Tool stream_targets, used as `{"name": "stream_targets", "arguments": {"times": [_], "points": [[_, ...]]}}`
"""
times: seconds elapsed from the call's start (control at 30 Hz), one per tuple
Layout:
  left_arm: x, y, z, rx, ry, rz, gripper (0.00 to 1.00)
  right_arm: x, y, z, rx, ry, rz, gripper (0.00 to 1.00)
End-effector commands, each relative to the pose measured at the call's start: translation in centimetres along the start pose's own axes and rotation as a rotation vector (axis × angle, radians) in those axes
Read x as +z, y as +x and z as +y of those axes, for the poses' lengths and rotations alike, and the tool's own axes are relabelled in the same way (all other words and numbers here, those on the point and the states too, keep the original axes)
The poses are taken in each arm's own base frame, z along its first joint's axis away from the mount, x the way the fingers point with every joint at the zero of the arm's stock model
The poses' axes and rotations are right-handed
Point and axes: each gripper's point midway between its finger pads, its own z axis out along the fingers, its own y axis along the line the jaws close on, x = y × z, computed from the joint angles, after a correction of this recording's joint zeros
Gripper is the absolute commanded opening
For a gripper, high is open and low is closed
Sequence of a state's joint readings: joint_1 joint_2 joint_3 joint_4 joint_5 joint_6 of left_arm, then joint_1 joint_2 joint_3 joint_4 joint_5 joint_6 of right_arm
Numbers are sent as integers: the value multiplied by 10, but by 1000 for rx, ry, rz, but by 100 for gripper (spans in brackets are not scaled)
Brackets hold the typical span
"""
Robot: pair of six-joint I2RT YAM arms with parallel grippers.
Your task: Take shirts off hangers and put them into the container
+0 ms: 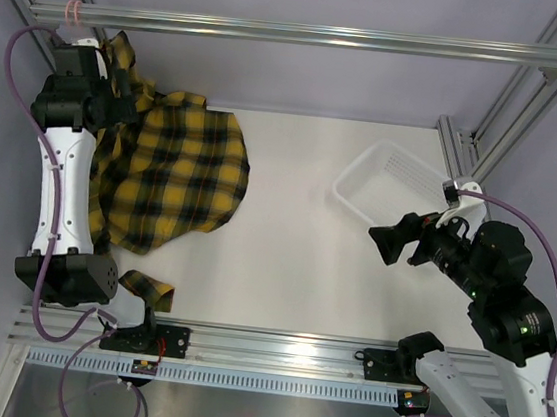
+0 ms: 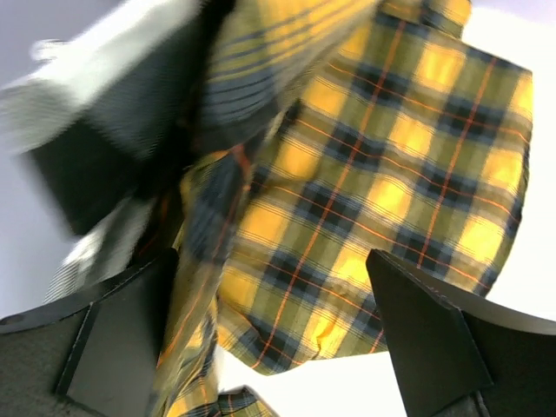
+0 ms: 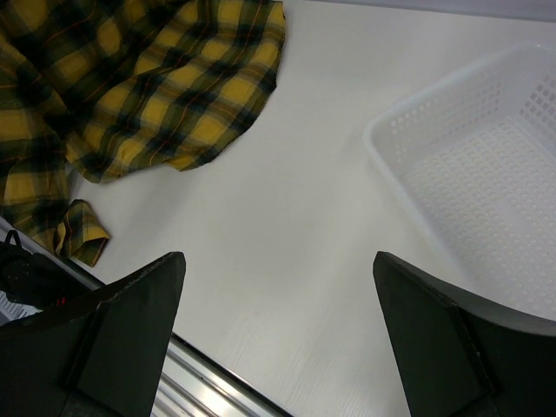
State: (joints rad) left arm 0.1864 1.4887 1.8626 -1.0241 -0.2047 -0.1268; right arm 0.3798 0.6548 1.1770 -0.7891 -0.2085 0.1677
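Observation:
A yellow-and-black plaid shirt (image 1: 177,172) hangs at the far left, its lower part spread on the white table. On the rail above it shows the pink hook of a hanger (image 1: 74,12); the rest is hidden by cloth and arm. My left gripper (image 1: 134,104) is raised at the shirt's collar, open. In the left wrist view the shirt (image 2: 382,148) fills the space beyond my left gripper (image 2: 271,256), with a fold against the left finger. The white container (image 1: 362,183) lies at the right, with nothing in it. My right gripper (image 1: 387,243) hovers open near it.
The grey aluminium rail (image 1: 298,33) runs across the back, with frame posts at the right (image 1: 456,148). A shirt cuff (image 1: 146,287) lies near the front edge. From the right wrist, the shirt (image 3: 148,87) is upper left and the container's rim (image 3: 382,152) at right.

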Motion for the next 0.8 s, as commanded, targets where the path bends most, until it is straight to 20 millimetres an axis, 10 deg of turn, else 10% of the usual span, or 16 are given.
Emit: {"name": "stream_targets", "arguments": {"times": [0.0,0.2,0.5,0.77], "points": [[3,-14,-24,14,135,-45,92,5,2,6,-34,-46,6,100],[6,-29,-58,17,306,-82,75,9,8,5,-40,-51,28,100],[-2,-49,-67,43,329,-181,22,14,10,6,-44,-62,51,100],[-32,-73,-63,18,328,-293,0,16,6,12,-49,-93,66,99]]}}
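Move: Just inside the left hand's open fingers, about 2 cm to its left and at its height, hangs the near fold of the yellow plaid shirt. The black-and-white shirt hangs some 5 cm ahead of the hand and 7 cm to its left, at much the same height. The pink hangers' hooks sit on the rail, roughly 10 cm ahead, 4 cm left and 15 cm up. From the right hand the fold is about 50 cm left and 18 cm ahead, roughly level. Sweeping about 4 cm forward and as far to the right, the left hand stays nearly level, turns some 15 degrees clockwise and shuts its wide-open fingers, pinching the hanging fold of the yellow plaid shirt between the pads. The open right hand sinks about 2 cm in free air, left of the container. ##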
